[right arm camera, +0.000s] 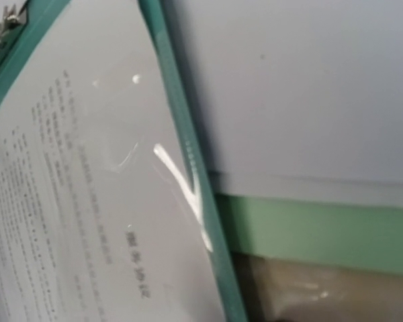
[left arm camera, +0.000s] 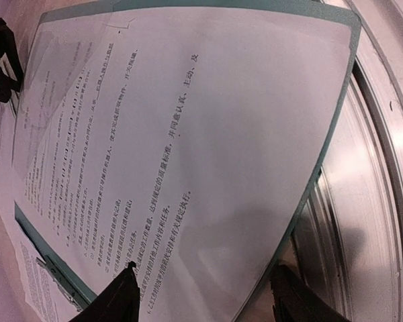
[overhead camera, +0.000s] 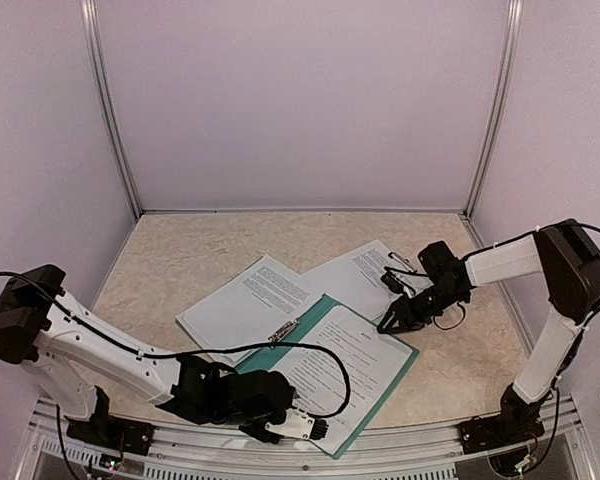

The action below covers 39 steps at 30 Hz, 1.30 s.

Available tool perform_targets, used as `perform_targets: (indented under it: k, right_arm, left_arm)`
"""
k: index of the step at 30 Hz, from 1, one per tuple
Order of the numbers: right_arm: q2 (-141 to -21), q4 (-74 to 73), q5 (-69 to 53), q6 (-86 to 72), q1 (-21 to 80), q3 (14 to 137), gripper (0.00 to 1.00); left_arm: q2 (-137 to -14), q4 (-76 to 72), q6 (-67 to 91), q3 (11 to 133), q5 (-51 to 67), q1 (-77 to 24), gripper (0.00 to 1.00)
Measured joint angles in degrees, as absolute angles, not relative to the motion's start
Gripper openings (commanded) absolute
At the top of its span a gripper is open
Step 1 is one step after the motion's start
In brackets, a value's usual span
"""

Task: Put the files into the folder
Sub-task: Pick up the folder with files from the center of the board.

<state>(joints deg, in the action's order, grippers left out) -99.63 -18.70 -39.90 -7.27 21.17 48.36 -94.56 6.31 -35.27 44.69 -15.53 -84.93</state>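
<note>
The dark teal folder (overhead camera: 375, 405) lies open at the table's near middle, its silver clip (overhead camera: 285, 329) at the top left. One printed file sheet (overhead camera: 345, 365) lies on its right leaf and fills the left wrist view (left arm camera: 188, 134). Two more file sheets (overhead camera: 248, 300) lie behind the folder. My left gripper (overhead camera: 308, 427) is open at the folder's near edge; its fingers (left arm camera: 117, 298) straddle that edge. My right gripper (overhead camera: 395, 318) is low at the folder's right edge (right arm camera: 201, 201); its fingers are out of its wrist view.
A pale mint-green clipboard (right arm camera: 322, 231) lies under the right white sheet (overhead camera: 365, 272), beside the folder. A metal rail (left arm camera: 376, 201) runs along the table's near edge. White walls close in the back and both sides.
</note>
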Motion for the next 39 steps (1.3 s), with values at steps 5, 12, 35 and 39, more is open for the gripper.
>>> perform_targets:
  k: [5,12,35,39]
  right_arm:
    - [-102.30,-20.16,-42.46,-5.17,21.17,50.78,0.37]
    - [-103.44,-19.51,-44.29,-3.20,21.26,50.83,0.32]
    - [-104.01,-18.85,-52.56,-5.26,27.27,46.92,0.18]
    - [-103.13,-19.99,-51.44,-7.18,27.33,46.70,0.00]
  left_arm:
    - [-94.37,5.61,-35.55,44.27,-15.44,-84.51,0.64]
    - [-93.30,4.84,-36.97,42.85,-15.40,-84.25,0.64]
    - [-86.83,7.64,-37.87,36.62,-23.03,-84.42,0.66]
    - [-86.54,7.84,-37.39,36.62,-23.42,-84.42,0.72]
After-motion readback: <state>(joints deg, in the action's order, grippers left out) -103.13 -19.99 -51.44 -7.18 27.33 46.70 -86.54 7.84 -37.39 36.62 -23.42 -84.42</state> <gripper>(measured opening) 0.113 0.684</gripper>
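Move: From the right hand, at the folder's far edge, the middle of the folder's right half lies about 10 cm back and 10 cm to the left, some 2 cm lower. The metal clip is about 19 cm to this hand's left and 1 cm back; the clipboard sheets' middle is roughly 9 cm ahead and 5 cm left. From the left hand, straddling the near edge, the same folder middle is about 10 cm ahead and 2 cm right; the folder's near corner is 5 cm back, 3 cm right. Left first, then mostly back, the right hand travels about 6 cm back and 4 cm left at nearly constant height, pressing on the folder's far edge and drawing it along while its fingers narrow late and its wrist turns some 15 degrees. The left hand, fingers staying wide open astride the near edge, shifts about 5 cm left and a little forward. ##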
